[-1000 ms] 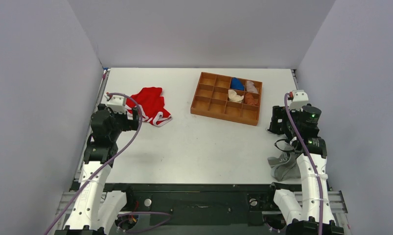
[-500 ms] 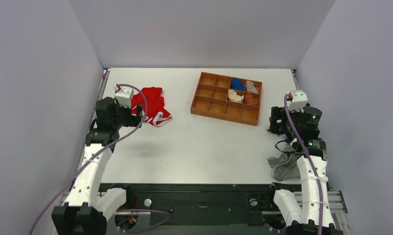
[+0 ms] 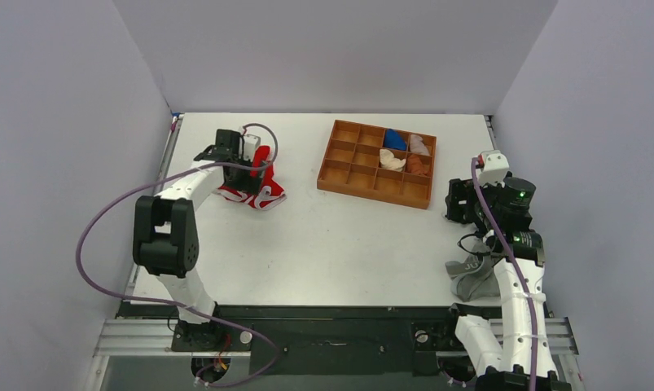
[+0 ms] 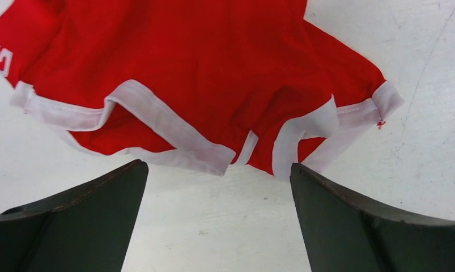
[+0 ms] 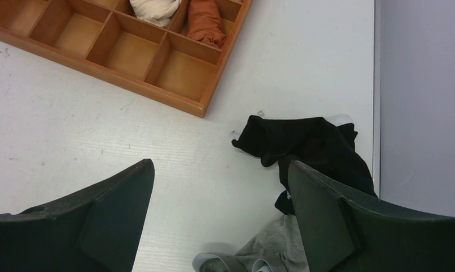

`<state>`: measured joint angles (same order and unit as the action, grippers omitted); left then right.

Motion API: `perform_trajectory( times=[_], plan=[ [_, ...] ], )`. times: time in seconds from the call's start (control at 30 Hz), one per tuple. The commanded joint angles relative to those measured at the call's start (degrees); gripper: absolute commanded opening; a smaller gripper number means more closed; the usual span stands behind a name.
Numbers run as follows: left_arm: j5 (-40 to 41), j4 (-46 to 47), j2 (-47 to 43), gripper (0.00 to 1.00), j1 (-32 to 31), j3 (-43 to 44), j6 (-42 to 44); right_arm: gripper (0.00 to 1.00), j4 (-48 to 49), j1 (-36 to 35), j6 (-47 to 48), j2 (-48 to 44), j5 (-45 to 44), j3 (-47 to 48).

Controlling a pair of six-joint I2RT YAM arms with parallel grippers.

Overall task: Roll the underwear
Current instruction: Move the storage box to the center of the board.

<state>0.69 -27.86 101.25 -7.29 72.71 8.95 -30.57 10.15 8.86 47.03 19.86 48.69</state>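
The red underwear (image 3: 268,192) with white trim lies crumpled on the table at the back left. In the left wrist view the underwear (image 4: 213,68) fills the upper half, its white-edged leg openings facing the camera. My left gripper (image 3: 256,173) hovers over it, open. Its fingertips (image 4: 135,170) stand just short of the near hem, and only bare table lies between them at the left gripper (image 4: 218,170). My right gripper (image 3: 459,202) is open at the right side of the table, and the right gripper (image 5: 220,164) holds nothing.
A wooden divided tray (image 3: 372,194) at the back centre holds several rolled garments in its right compartments; its corner (image 5: 202,110) shows in the right wrist view. A black garment (image 5: 310,147) and a grey garment (image 3: 470,275) lie under the right arm by the right table edge.
My left arm has moved down and to the right, from the left edge of the underwear to above the underwear, its gripper still open. The right arm has stayed in place.
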Motion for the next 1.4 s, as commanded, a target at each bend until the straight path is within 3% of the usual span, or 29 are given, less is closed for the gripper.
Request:
perform_trajectory(
  times=[0.0, 0.4, 0.53, 0.8, 1.03, 1.17, 1.27, 1.37],
  plan=[
    [0.98, -2.40, 1.54, 0.98, -4.42, 4.47, -1.58, 0.83, 0.71, 0.31, 0.80, 0.60, 1.43, 0.27],
    [1.91, -3.00, 6.36, 0.98, -7.65, 7.25, -1.19, 0.83, 0.75, -2.65, 1.08, 7.58, 1.23, 2.13],
    [1.00, -2.92, 6.01, 0.98, -7.66, 6.96, -1.44, 0.81, 2.14, -8.77, 0.57, 16.00, -7.29, 6.66],
    [0.66, -2.93, 2.75, 0.97, -7.87, 5.61, -1.38, 0.68, 5.28, -9.43, -6.24, 43.04, -10.83, 18.84],
    [0.71, -2.68, -0.50, 0.97, -8.39, 4.10, -1.05, 0.59, 1.45, -9.45, -8.17, 55.45, -11.41, 26.84],
    [0.72, -2.52, -1.50, 0.97, -8.53, 3.33, -0.90, 0.44, -2.50, -9.41, -8.48, 61.46, -12.60, 31.36],
    [0.73, -2.45, -1.91, 0.97, -8.53, 3.08, -0.87, 0.22, -3.52, -9.02, -8.76, 64.76, -14.16, 33.58],
    [0.74, -2.37, -2.04, 0.97, -8.53, 2.99, -0.86, 0.08, -3.99, -7.58, -9.56, 66.22, -13.88, 35.32]
  ],
)
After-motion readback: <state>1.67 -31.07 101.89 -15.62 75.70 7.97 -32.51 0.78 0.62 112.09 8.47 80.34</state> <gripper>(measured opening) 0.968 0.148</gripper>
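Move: The storage box's middle is about 22 cm ahead of the right hand and 15 cm to its left. The nearer part of its right rim, the spot to grip, is 15 cm ahead, 2 cm left and 18 cm below. The orange roll inside is some 21 cm ahead and 5 cm left. The black cloth is 9 cm ahead and 11 cm right. From the left hand, the box is roughly 8 cm ahead and 37 cm right. Right hand drops 18 cm, reaches 15 forward, tips downward, pinches the box's right rim; left shifts 6 cm right. ##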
